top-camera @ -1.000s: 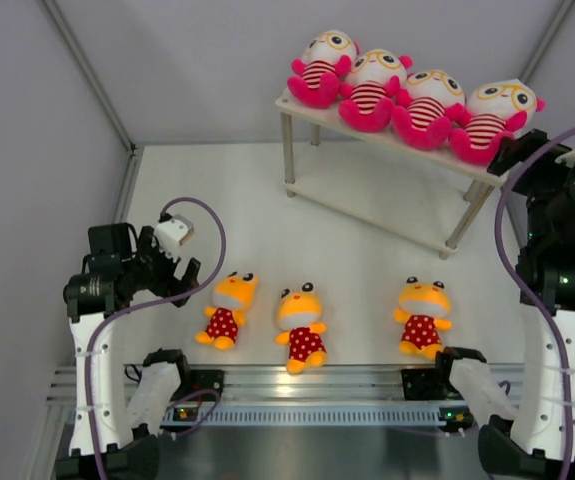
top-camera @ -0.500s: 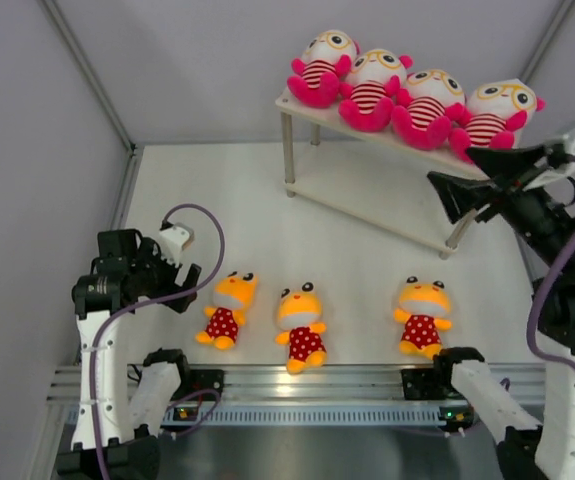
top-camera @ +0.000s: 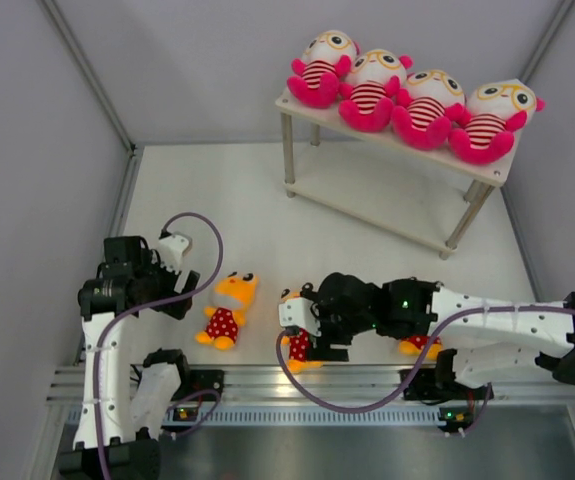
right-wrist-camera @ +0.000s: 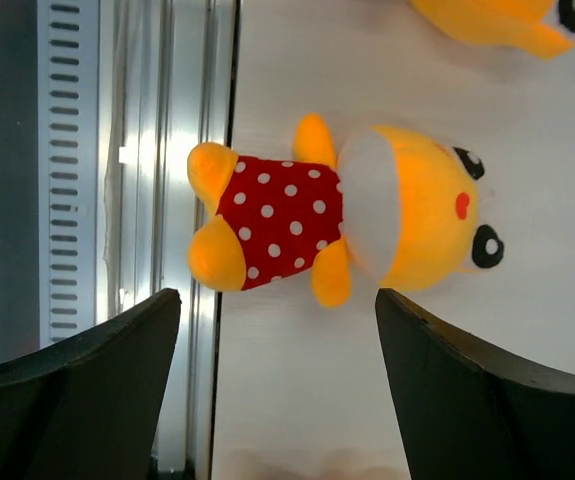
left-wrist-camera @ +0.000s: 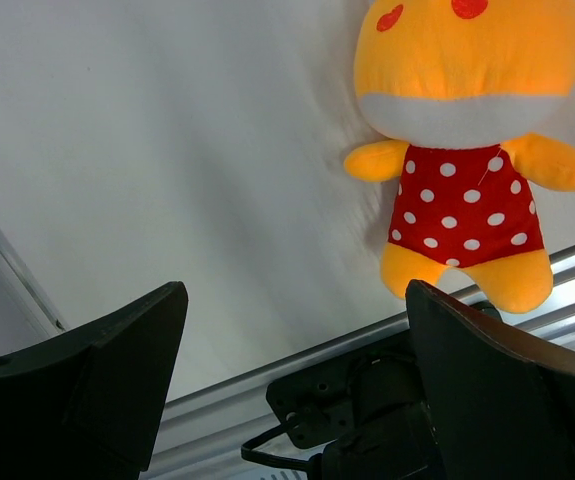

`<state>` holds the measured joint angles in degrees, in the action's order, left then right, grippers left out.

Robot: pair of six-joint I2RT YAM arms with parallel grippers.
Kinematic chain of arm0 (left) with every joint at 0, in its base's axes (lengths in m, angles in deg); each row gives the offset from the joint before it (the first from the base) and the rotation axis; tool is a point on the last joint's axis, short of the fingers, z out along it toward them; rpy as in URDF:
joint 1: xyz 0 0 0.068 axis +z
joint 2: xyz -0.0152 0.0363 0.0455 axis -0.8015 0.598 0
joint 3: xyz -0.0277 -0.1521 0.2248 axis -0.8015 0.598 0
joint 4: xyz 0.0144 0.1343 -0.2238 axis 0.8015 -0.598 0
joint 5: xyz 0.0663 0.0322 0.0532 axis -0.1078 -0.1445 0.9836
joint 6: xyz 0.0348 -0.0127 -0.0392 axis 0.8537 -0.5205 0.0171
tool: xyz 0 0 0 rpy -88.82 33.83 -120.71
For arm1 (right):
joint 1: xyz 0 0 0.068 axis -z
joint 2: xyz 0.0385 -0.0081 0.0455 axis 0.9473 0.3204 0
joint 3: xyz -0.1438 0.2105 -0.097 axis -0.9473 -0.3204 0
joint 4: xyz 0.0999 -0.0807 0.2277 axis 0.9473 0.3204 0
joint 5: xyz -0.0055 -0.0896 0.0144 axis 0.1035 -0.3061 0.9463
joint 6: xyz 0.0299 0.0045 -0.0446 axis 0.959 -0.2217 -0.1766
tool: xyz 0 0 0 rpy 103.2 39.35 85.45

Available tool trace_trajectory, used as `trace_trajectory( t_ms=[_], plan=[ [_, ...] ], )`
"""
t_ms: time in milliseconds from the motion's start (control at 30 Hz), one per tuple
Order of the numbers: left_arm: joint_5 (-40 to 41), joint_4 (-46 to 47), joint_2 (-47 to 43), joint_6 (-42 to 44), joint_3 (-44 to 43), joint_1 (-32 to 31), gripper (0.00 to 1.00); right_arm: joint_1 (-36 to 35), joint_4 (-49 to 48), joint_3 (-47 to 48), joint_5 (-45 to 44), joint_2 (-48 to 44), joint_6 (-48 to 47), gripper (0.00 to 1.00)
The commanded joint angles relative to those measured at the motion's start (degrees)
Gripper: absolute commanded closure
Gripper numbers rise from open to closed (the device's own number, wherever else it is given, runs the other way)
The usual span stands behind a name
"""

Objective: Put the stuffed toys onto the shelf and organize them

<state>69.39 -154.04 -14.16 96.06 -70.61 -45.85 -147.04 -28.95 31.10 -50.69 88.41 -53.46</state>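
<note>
Four pink toys [top-camera: 407, 95] sit in a row on the top board of the shelf [top-camera: 296, 108]. Three yellow toys lie on the table near the front rail. The left one [top-camera: 228, 307] lies just right of my left gripper [top-camera: 179, 290], which is open and empty. In the left wrist view this toy [left-wrist-camera: 464, 150] lies beyond the open gripper [left-wrist-camera: 292, 385]. My right gripper [top-camera: 305, 325] is open over the middle toy [top-camera: 294, 348]. In the right wrist view this toy [right-wrist-camera: 352, 215] lies just beyond the open gripper [right-wrist-camera: 277, 395]. My right arm hides most of the right toy [top-camera: 414, 346].
The shelf's lower board [top-camera: 387, 212] holds nothing. A silver rail [top-camera: 267, 385] runs along the table's near edge, close in front of the toys' feet. Grey walls enclose the left, back and right. Part of another yellow toy [right-wrist-camera: 492, 20] shows at the top of the right wrist view.
My right arm swung from the shelf's right end down and left across the table to the middle yellow toy. My left arm sank slightly.
</note>
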Motion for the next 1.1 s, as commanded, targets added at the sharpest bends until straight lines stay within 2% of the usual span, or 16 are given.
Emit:
trace_trajectory(
  t_ms=[0, 67, 200, 500, 633, 700, 800, 833, 900, 1067],
  plan=[
    [1.53, 1.26, -0.79, -1.44, 0.55, -0.21, 0.04, -2.4, -5.95, -3.86, 0.59, -2.25, -2.1, 0.21],
    [1.27, 1.43, -0.79, -1.52, 0.55, -0.21, 0.04, -4.08, -12.08, -7.47, 3.82, -2.95, -1.65, 0.21],
    [1.18, 1.43, -0.44, -1.44, 0.63, -0.21, 0.03, -6.45, -20.88, -15.92, 1.48, -2.87, 0.54, 0.22],
    [0.83, 1.43, -0.08, -1.26, 0.55, -0.13, 0.03, -7.42, -28.81, -21.37, -4.24, 3.19, 0.54, 0.24],
    [1.1, 1.43, 0.62, -1.52, 0.63, -0.21, 0.03, -7.42, -28.22, -20.94, -5.29, 7.84, 1.6, 0.45],
    [1.1, 1.35, 0.71, -1.52, 0.63, -0.21, 0.03, -7.34, -26.46, -19.54, -5.3, 8.21, 1.43, 0.48],
    [0.83, 1.35, 0.62, -1.44, 0.55, -0.21, 0.03, -7.07, -21.54, -16.9, -5.82, 8.73, 1.16, 0.62],
    [0.83, 1.35, 0.62, -1.44, 0.55, -0.21, 0.03, -7.07, -20.13, -16.2, -7.56, 9.0, 0.81, 0.77],
    [0.57, 1.35, 0.62, -1.26, 0.46, -0.21, 0.03, -6.98, -17.32, -14.09, -9.68, 9.44, -0.24, 1.0],
    [0.3, 1.35, 0.71, -0.91, 0.55, -0.21, 0.03, -3.92, -19.76, -9.09, -18.72, 3.56, -4.62, 1.0]
  ],
)
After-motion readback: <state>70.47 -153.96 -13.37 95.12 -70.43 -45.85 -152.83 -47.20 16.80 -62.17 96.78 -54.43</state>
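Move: The middle of the fox toy below the right hand lies about 5 cm ahead of that hand, 3 cm to its left and 13 cm down, feet towards the robot. Another fox toy stands some 16 cm to the left of it and 5 cm farther out; a third is roughly 27 cm to its right, 3 cm farther out. From the left hand the middle fox is about 28 cm to the right, 4 cm back and 13 cm down. With the fingers slanting left and down, the right hand drops about 12 cm onto the foot end of the middle fox toy, easing some 3 cm back towards the metal rail on the way and then forward again. Near the bottom the wide-open fingers shut and pinch the toy's right-hand leg between their tips, and the hand starts back up by about 3 cm, edging forward with the wrist turned only some 10 degrees. ##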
